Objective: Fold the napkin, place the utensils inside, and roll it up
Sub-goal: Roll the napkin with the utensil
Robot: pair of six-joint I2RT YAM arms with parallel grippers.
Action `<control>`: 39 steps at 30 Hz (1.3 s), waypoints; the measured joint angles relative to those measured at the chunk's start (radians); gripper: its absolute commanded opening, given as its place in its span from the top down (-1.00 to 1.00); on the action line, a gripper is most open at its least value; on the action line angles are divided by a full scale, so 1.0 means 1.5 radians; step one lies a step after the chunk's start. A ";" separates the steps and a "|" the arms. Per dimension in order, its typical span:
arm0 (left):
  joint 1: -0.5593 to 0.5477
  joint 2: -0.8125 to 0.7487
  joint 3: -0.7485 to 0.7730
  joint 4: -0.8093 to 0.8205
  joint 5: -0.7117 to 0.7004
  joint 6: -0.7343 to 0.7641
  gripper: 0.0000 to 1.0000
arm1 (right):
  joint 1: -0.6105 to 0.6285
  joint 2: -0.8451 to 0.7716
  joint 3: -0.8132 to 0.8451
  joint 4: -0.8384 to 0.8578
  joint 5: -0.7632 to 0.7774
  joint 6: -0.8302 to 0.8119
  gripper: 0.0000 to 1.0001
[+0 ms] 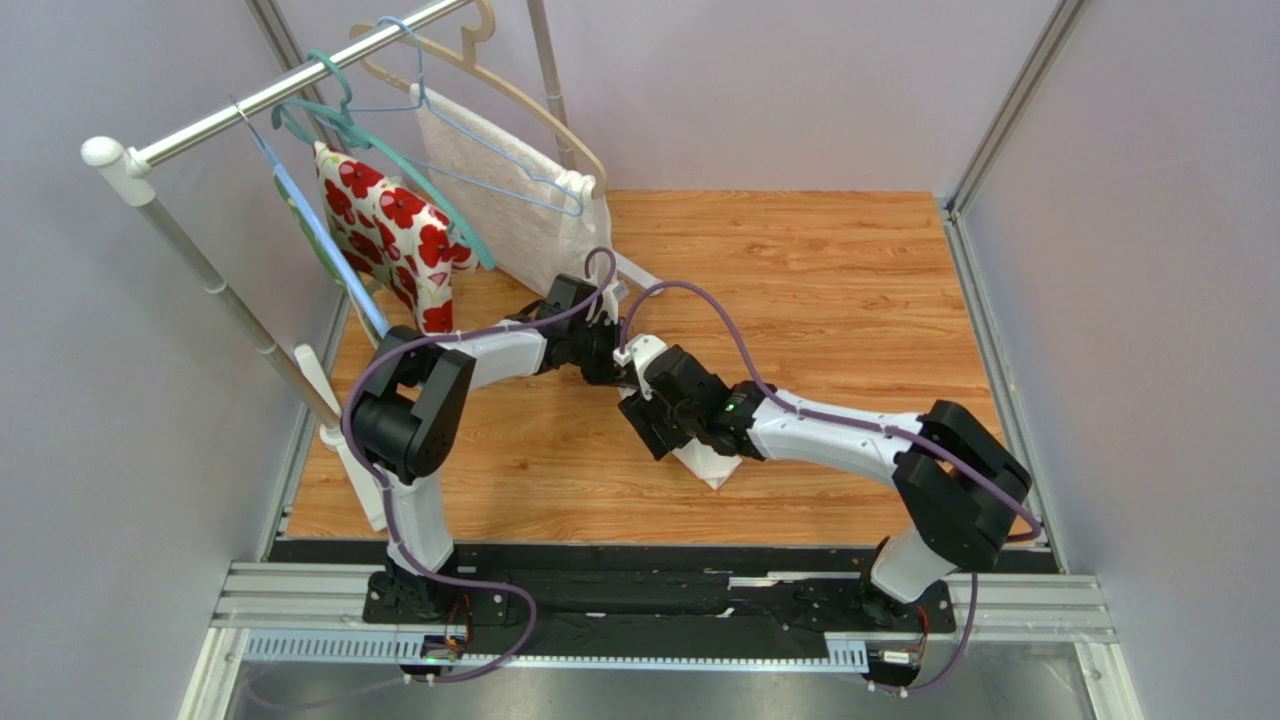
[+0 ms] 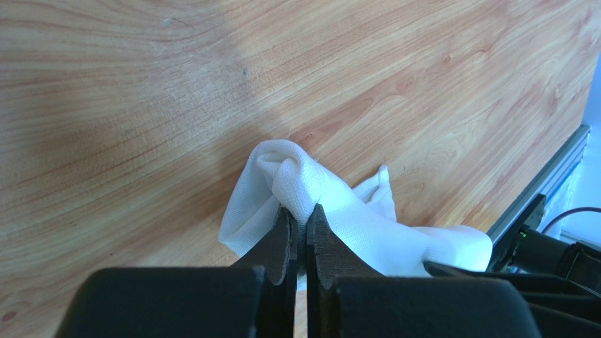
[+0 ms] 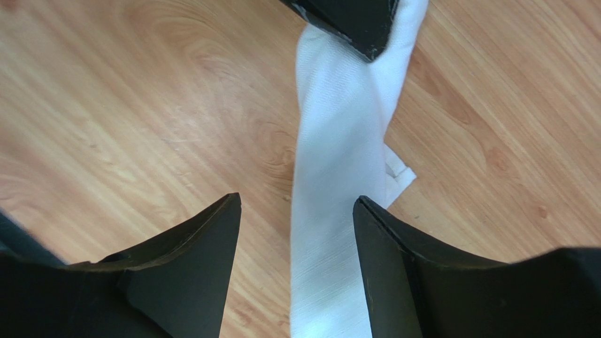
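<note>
The off-white napkin (image 2: 367, 225) is bunched into a narrow twisted strip over the wooden table. My left gripper (image 2: 303, 215) is shut on one end of it and pinches a fold between its fingertips. In the right wrist view the napkin (image 3: 338, 155) runs as a long strip from the left gripper's fingers (image 3: 356, 21) down between my own jaws. My right gripper (image 3: 296, 202) is open, with the strip between its fingers and untouched. In the top view both grippers meet mid-table, left (image 1: 616, 357) and right (image 1: 649, 402), and a napkin corner (image 1: 718, 465) shows below them. The utensils are out of view.
A clothes rail (image 1: 271, 98) with hangers stands at the back left, holding a red-flowered cloth (image 1: 394, 225) and a textured white cloth (image 1: 504, 188). Grey walls enclose the wooden table (image 1: 842, 285). A metal rail (image 1: 676, 600) runs along the near edge.
</note>
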 measured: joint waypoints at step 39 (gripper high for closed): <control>0.006 -0.138 -0.045 -0.009 -0.033 -0.016 -0.32 | -0.197 0.110 0.008 0.031 -0.241 0.050 0.33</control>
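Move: My left fingers are shut on the far-left end of the napkin roll, whose middle lies about 5 cm back, 8 cm right and slightly below them; the end of the rack foot is some 14 cm ahead and 4 cm right. My open right hand hovers over the roll, its middle roughly 2 cm ahead, 1 cm right and 5 cm down. From that hand, the napkin's loose corner pokes out about 5 cm ahead and 1 cm right, also 5 cm below. I lower my right hand about 5 cm astride the roll, easing forward and a little right, then narrow the fingers to pinch its sides while turning the wrist some 30 degrees so the fingertips swing back and left. My left hand first keeps its hold, then opens, lets go of the far end and rises about 6 cm, dipping slightly at the finish. ##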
